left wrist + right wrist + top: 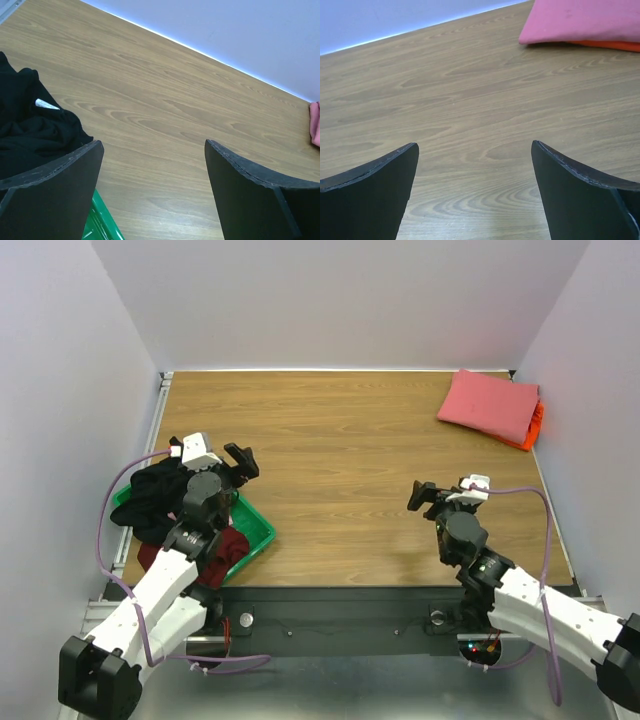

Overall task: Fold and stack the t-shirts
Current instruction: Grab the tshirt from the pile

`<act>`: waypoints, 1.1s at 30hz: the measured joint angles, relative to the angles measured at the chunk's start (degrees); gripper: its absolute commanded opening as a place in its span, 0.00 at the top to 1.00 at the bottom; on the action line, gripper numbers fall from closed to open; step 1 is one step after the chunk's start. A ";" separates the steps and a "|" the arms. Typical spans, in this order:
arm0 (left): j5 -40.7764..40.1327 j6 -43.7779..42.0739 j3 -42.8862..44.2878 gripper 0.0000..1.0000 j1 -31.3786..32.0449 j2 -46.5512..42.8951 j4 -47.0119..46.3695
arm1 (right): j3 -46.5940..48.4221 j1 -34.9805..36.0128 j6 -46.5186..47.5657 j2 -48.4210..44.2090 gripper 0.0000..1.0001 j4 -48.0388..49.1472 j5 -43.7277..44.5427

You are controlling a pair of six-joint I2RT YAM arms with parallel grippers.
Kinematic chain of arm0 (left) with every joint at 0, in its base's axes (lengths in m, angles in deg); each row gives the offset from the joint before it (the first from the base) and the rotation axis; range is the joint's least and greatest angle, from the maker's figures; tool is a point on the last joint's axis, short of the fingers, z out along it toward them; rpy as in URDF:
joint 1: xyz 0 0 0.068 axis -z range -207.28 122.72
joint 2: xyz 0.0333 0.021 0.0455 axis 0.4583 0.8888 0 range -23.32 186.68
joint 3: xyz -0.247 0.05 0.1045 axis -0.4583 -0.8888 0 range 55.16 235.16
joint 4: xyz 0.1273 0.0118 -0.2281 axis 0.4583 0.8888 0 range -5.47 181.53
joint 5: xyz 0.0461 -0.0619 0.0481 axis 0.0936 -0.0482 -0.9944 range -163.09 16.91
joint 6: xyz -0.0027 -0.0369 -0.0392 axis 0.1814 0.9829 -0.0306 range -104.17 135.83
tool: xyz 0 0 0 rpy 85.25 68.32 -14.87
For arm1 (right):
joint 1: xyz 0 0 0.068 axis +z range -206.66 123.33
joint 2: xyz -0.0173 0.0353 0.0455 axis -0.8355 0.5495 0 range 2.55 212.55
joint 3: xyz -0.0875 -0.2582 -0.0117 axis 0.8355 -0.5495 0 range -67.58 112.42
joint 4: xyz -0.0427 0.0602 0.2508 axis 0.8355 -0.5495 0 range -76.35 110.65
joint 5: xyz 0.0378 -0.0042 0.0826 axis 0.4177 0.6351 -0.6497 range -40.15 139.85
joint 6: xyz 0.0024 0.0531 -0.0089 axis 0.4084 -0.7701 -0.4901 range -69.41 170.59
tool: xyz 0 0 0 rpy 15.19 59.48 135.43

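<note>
A folded coral-pink t-shirt (488, 405) lies on a folded orange t-shirt (537, 426) at the table's far right; both show in the right wrist view as pink t-shirt (585, 20) over orange t-shirt (610, 46). A crumpled black t-shirt (150, 500) fills the green tray (255, 530) at the near left, with a dark maroon t-shirt (222, 545) under the left arm. The black t-shirt (30, 125) sits left of my left gripper (154, 150), which is open and empty above the tray's right edge. My right gripper (422, 496) is open over bare wood.
The wooden table (340, 450) is walled by white panels on three sides. The tray's green rim (102, 220) shows under the left finger. A pink cloth edge (315, 125) peeks in at the right of the left wrist view.
</note>
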 measured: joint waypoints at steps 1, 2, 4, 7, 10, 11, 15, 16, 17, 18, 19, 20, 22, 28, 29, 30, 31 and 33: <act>-0.31 0.00 0.00 0.05 0.00 0.07 -0.02 | 0.00 0.00 -0.02 -0.55 0.00 -0.02 0.13; -0.59 0.00 0.02 0.05 0.00 0.20 -0.04 | 0.00 0.00 -0.04 -0.96 0.00 -0.02 0.31; -1.18 -0.04 0.09 0.05 0.00 0.50 -0.04 | 0.00 0.00 -0.13 -1.57 0.00 -0.02 0.59; -2.34 -0.20 0.35 0.02 0.00 1.27 -0.22 | 0.00 0.00 -0.42 -1.55 0.00 -0.02 1.01; -3.80 -0.35 0.44 0.01 0.00 1.88 -0.35 | 0.11 0.00 -0.48 -0.66 0.00 -0.15 1.27; -4.33 -0.37 0.46 0.01 0.00 2.05 -0.33 | 0.28 0.00 -0.52 -0.02 0.00 -0.24 1.33; -7.63 -0.42 1.64 0.01 -0.02 2.84 0.63 | 2.75 -0.02 -0.35 3.43 0.00 -0.26 1.27; -8.85 -0.37 2.32 0.01 -0.20 3.19 1.09 | 3.28 -0.09 -0.11 4.11 0.00 0.13 1.11; -9.46 -0.37 2.86 0.01 -0.46 3.63 1.53 | 4.00 -0.17 0.28 4.96 0.00 0.59 0.76; -10.40 -0.28 4.24 0.01 -1.11 4.66 2.84 | 4.48 -0.57 0.59 5.68 0.00 1.29 -0.02; -11.13 -0.13 5.60 0.01 -1.88 5.88 3.89 | 4.90 -1.09 0.74 6.56 0.00 2.10 -0.98; -11.76 0.00 7.06 0.01 -2.86 7.23 4.87 | 5.38 -1.95 0.90 7.56 0.00 2.78 -1.97; -12.33 0.13 9.33 0.01 -5.16 9.68 6.27 | 6.27 -5.38 0.74 9.94 0.00 4.09 -4.98; -13.11 1.14 12.37 0.01 -12.55 13.86 12.31 | 10.23 -17.94 -1.66 20.44 0.00 7.02 -18.71; -13.22 1.42 12.37 0.01 -13.62 13.86 13.64 | 10.67 -19.50 -2.21 22.38 0.00 8.00 -20.81; -13.22 1.62 12.37 0.01 -14.69 13.73 14.40 | 11.23 -20.72 -2.58 24.33 0.00 8.52 -22.80; -13.20 1.77 12.37 0.01 -15.26 13.64 14.93 | 11.56 -21.49 -2.89 25.59 0.00 8.90 -24.48; -13.20 2.43 12.35 0.01 -17.59 13.05 17.11 | 12.46 -22.91 -3.72 28.59 0.00 9.68 -27.98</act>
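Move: Off to the left of the left hand, about 21 cm over, 2 cm farther out and some 17 cm lower, lies the middle of the black t-shirt. The green bin under it is centred about 18 cm left, 5 cm back and 21 cm below the hand; the dark red t-shirt is roughly 14 cm left, 17 cm back and 19 cm down. From the right hand the black t-shirt lies about 69 cm left, 7 cm farther out and 9 cm lower. Swinging left from beside the bin to above the black t-shirt, the left hand starts slowly, then speeds up for about 13 cm in all, dipping late while it turns some 30 degrees counter-clockwise and tips its open fingers down. The empty right hand hovers, then reaches forward about 9 cm, rising slightly before it sinks, still open. ##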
